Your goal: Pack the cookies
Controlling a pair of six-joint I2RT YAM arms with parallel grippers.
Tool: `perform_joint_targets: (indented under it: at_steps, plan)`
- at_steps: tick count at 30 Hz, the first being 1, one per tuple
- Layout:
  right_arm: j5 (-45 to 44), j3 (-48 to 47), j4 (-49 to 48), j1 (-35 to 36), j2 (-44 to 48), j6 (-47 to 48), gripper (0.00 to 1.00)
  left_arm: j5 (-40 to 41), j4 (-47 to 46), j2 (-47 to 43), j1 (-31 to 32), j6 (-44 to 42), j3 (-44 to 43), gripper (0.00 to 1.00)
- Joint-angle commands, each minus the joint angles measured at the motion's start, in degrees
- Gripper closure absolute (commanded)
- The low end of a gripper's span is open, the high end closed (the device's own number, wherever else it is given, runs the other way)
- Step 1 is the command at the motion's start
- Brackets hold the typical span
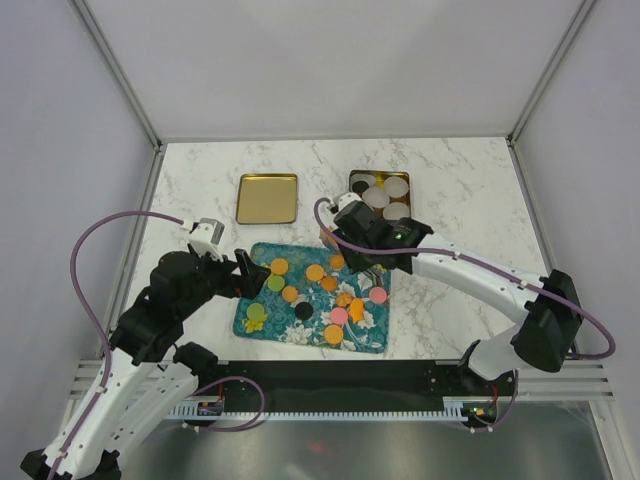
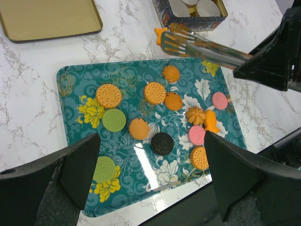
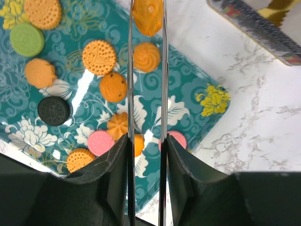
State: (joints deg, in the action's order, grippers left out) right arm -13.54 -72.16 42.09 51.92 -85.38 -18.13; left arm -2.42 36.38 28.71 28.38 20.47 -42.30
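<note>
Several cookies lie on the teal flowered tray [image 1: 372, 335]: orange ones, two green ones [image 2: 114, 119], a black one [image 2: 162, 143] and two pink ones [image 2: 196, 135]. My right gripper [image 3: 146, 146] is shut on a pair of metal tongs [image 3: 130, 84]. The tongs' tips pinch an orange cookie [image 3: 147, 16], held in the air over the tray's far edge near the tin [image 1: 380, 195]. The same cookie [image 2: 162, 35] shows at the tong tips in the left wrist view. My left gripper [image 2: 150, 146] hangs open over the tray's left edge, holding nothing.
The tin at the back right holds white paper cups [image 1: 396, 187]. A flat gold lid [image 1: 267, 198] lies on the marble table to its left. White booth walls close in the table's sides and back.
</note>
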Motion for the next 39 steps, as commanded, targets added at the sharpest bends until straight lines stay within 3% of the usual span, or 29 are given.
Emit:
perform_joint_targets:
  at_steps: [1, 15, 27, 39]
  plan:
    - [0.4, -3.1, -0.6, -3.1, 3.7, 1.1, 0.59, 0.7, -1.0, -0.3, 0.3, -1.2, -0.1, 0.0]
    - [-1.1, -10.1, -4.3, -24.7, -2.6, 2.9, 0.58, 0.5, -1.0, -0.3, 0.3, -1.2, -0.1, 0.0]
    - [2.1, -11.0, -8.7, -32.8, -10.9, 2.7, 0.6, 0.1, -1.0, 0.1, 0.5, -1.2, -0.2, 0.0]
    - [4.0, -10.2, -10.9, -33.7, -13.5, 2.8, 0.61, 0.3, -1.0, 0.3, 0.5, -1.2, -0.1, 0.0]
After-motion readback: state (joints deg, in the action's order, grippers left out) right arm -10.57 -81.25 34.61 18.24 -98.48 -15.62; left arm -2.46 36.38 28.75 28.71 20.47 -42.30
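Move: The orange fish cookie is already clamped in the tongs the right hand holds. The empty far-right paper cup in the box lies about 26 cm ahead of this hand, 16 cm to its right and 13 cm below. The black cookie's cup is some 11 cm left of the empty cup, level with it; the near-right cup is about 7 cm nearer. On the mat, the swirl cookie sits about 3 cm ahead and 2 cm left of the hand. From the left hand, the empty cup is roughly 33 cm ahead and 39 cm to the right. The fish cookie, kept in the tongs, is carried by the right hand forward and to the right, about 23 cm from the far edge of the mat to the box's far-right cup. The hand climbs some 5 cm on the way, turns about 30 degrees clockwise, then sinks about 6 cm over the cup; the fingers keep their hold on the tongs. ##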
